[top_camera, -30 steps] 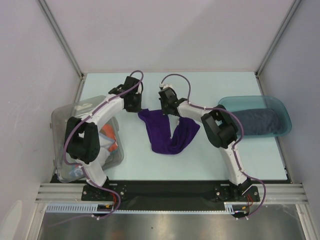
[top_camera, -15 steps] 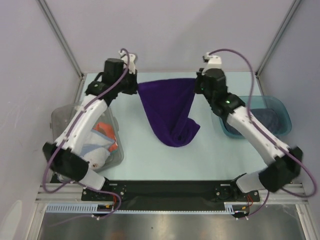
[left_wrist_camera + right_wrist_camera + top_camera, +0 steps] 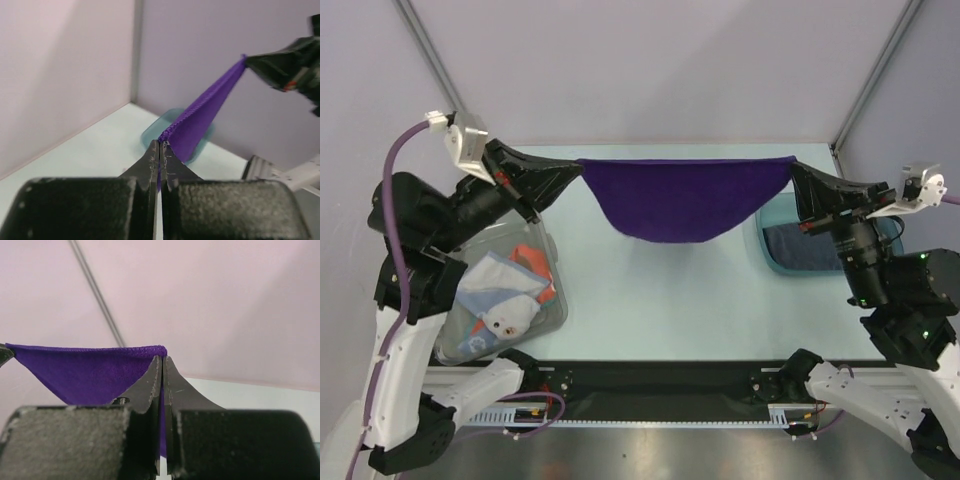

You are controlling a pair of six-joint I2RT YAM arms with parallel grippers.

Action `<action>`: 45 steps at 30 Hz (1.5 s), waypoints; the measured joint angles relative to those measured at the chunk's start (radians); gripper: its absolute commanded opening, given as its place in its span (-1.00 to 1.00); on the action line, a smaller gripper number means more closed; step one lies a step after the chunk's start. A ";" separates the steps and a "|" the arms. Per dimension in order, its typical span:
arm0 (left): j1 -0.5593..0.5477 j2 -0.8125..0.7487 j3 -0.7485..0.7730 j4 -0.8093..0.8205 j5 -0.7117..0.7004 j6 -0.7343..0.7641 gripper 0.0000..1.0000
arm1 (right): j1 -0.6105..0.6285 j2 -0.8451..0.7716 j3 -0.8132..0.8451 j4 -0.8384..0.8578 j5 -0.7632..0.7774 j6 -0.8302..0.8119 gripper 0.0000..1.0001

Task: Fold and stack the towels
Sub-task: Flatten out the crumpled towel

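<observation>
A purple towel (image 3: pixel 685 198) hangs stretched in the air over the back of the table, its top edge taut and its lower edge sagging in a curve. My left gripper (image 3: pixel 578 168) is shut on its left corner and my right gripper (image 3: pixel 794 166) is shut on its right corner. In the left wrist view the purple towel (image 3: pixel 200 117) runs from my closed left gripper (image 3: pixel 161 144) up to the right gripper's black fingers (image 3: pixel 272 62). In the right wrist view the purple towel (image 3: pixel 82 372) spreads left from my closed right gripper (image 3: pixel 161 359). A dark navy towel (image 3: pixel 800 245) lies in the teal tray (image 3: pixel 772 262).
A clear plastic bin (image 3: pixel 548 312) at the left holds more towels, light blue with white print (image 3: pixel 500 300) and orange (image 3: pixel 535 263). The teal tray stands at the right under my right arm. Grey walls close in the back and both sides.
Both arms have risen and swung apart, pulling the purple towel off the table from a crumpled heap into a wide, taut sheet held in the air.
</observation>
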State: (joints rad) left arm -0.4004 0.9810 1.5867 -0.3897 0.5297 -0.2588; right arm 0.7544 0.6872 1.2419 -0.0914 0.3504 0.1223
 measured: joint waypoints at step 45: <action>0.193 1.260 0.634 -0.023 -0.240 0.201 -0.99 | -0.595 1.400 0.440 0.465 -0.610 0.159 -1.00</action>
State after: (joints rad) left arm -0.2077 2.2414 2.2204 -0.4126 0.2893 -0.0582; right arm 0.1593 2.0876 1.6817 0.3740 -0.2600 0.2817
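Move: Ahead of both raised hands by some 58 cm, and about 52 cm below, runs the far edge of the table, towards which they take the purple towel stretched between their fingers. The clear bin stands about 27 cm left of the left hand and 9 cm farther out; the teal bin with the grey towel is roughly 23 cm right of the right hand and 25 cm ahead. Both bins are about 50 cm down. Swinging the towel out together, both hands first ease back a centimetre or three and rise slightly, then sweep forward fast towards the far table edge, ending some 40 cm out and nearly 30 cm lower, still well above the table. Both sets of fingers tip down about 25 degrees, the left also turning counter-clockwise, and keep their pinch on the corners. ##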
